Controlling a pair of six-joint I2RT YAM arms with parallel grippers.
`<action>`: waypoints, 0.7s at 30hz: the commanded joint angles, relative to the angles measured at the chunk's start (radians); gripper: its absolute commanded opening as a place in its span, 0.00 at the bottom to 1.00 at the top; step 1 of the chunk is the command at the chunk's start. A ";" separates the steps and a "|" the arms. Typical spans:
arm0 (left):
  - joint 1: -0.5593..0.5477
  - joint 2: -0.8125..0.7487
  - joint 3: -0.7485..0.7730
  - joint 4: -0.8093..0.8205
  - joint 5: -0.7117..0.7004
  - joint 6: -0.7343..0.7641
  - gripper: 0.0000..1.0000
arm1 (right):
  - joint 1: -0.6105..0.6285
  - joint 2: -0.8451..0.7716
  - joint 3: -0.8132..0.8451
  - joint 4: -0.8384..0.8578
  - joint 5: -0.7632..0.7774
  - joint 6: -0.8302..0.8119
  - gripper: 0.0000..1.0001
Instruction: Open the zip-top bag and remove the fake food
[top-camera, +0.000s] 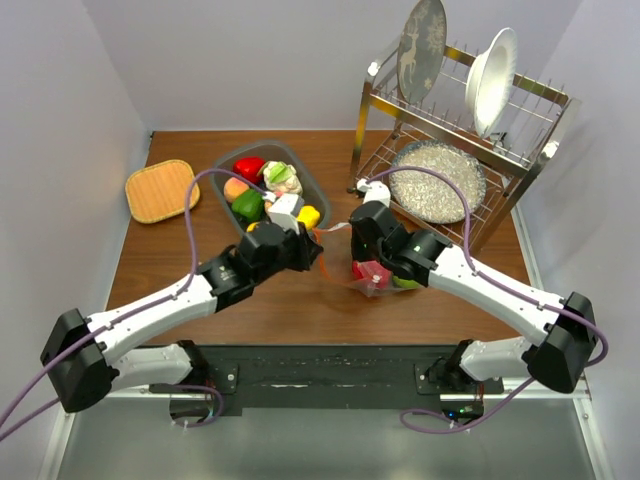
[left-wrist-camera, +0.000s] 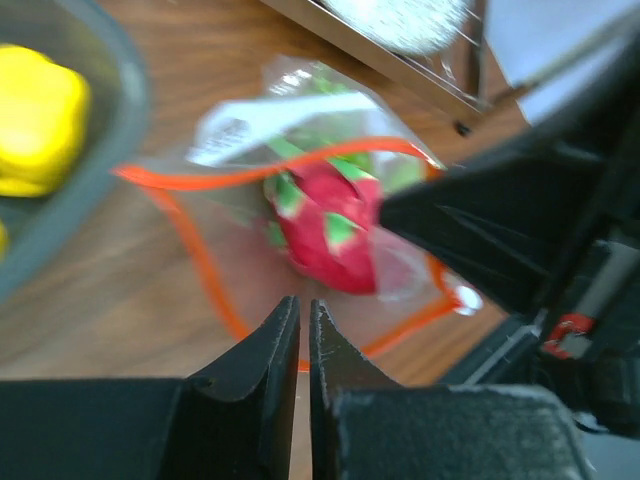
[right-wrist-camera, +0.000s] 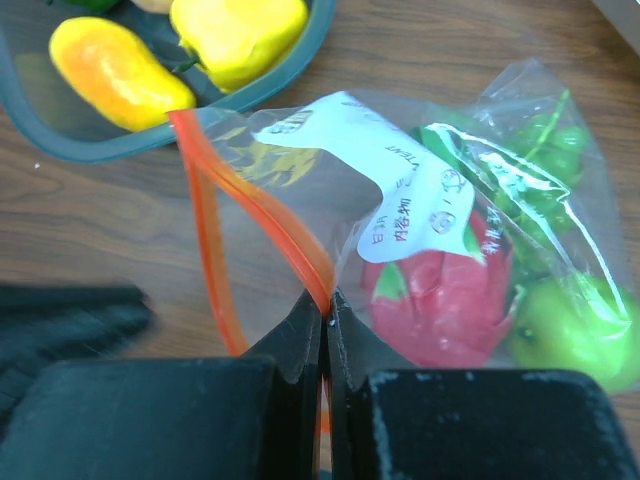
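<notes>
The zip-top bag (top-camera: 372, 272) lies on the wooden table between my two grippers, its mouth gaping, ringed by the orange-red zip strip (right-wrist-camera: 205, 200). Inside it sits fake food: a red piece with green leaves (right-wrist-camera: 440, 300), a green apple (right-wrist-camera: 570, 335) and a leafy green piece (right-wrist-camera: 530, 150). My right gripper (right-wrist-camera: 326, 298) is shut on the zip strip at the bag's rim. My left gripper (left-wrist-camera: 303, 308) reaches in from the other side with its jaws nearly together. The near stretch of the strip (left-wrist-camera: 215, 290) shows in the thin gap between them.
A grey bin (top-camera: 228, 160) behind the bag holds more toy produce, among it a yellow pepper (right-wrist-camera: 240, 35) and an orange piece (right-wrist-camera: 115, 70). A dish rack (top-camera: 500, 150) with plates stands at the back right. A woven mat (top-camera: 160, 190) lies at the back left.
</notes>
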 joint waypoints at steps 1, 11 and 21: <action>-0.068 0.070 -0.026 0.156 -0.023 -0.086 0.12 | 0.051 0.011 0.069 -0.015 0.100 0.057 0.00; -0.073 0.278 -0.097 0.481 -0.001 -0.152 0.26 | 0.070 -0.108 0.042 -0.082 0.192 0.063 0.20; -0.085 0.391 -0.065 0.515 0.006 -0.171 0.43 | -0.056 -0.239 -0.105 -0.161 0.160 0.082 0.36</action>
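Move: The left hand, free, hangs by the bag's open mouth; the dragon fruit inside lies about 13 cm to its right, 6 cm ahead and 14 cm below. The green fruit in the bag is some 8 cm farther right, level with the dragon fruit. The yellow pepper in the bin lies about 16 cm ahead of the left hand and 4 cm to its left. The right hand, shut on the orange rim, has the dragon fruit 5 cm to its right, 3 cm ahead and 13 cm below. Down and to the right, after a slight draw back, the left hand sinks about 9 cm, its fingers spreading partway as they go in under the upper orange rim towards the dragon fruit. The right hand first keeps hold of the rim and tugs slightly left, then opens, lets go and moves off up and right about 5 cm each way. ##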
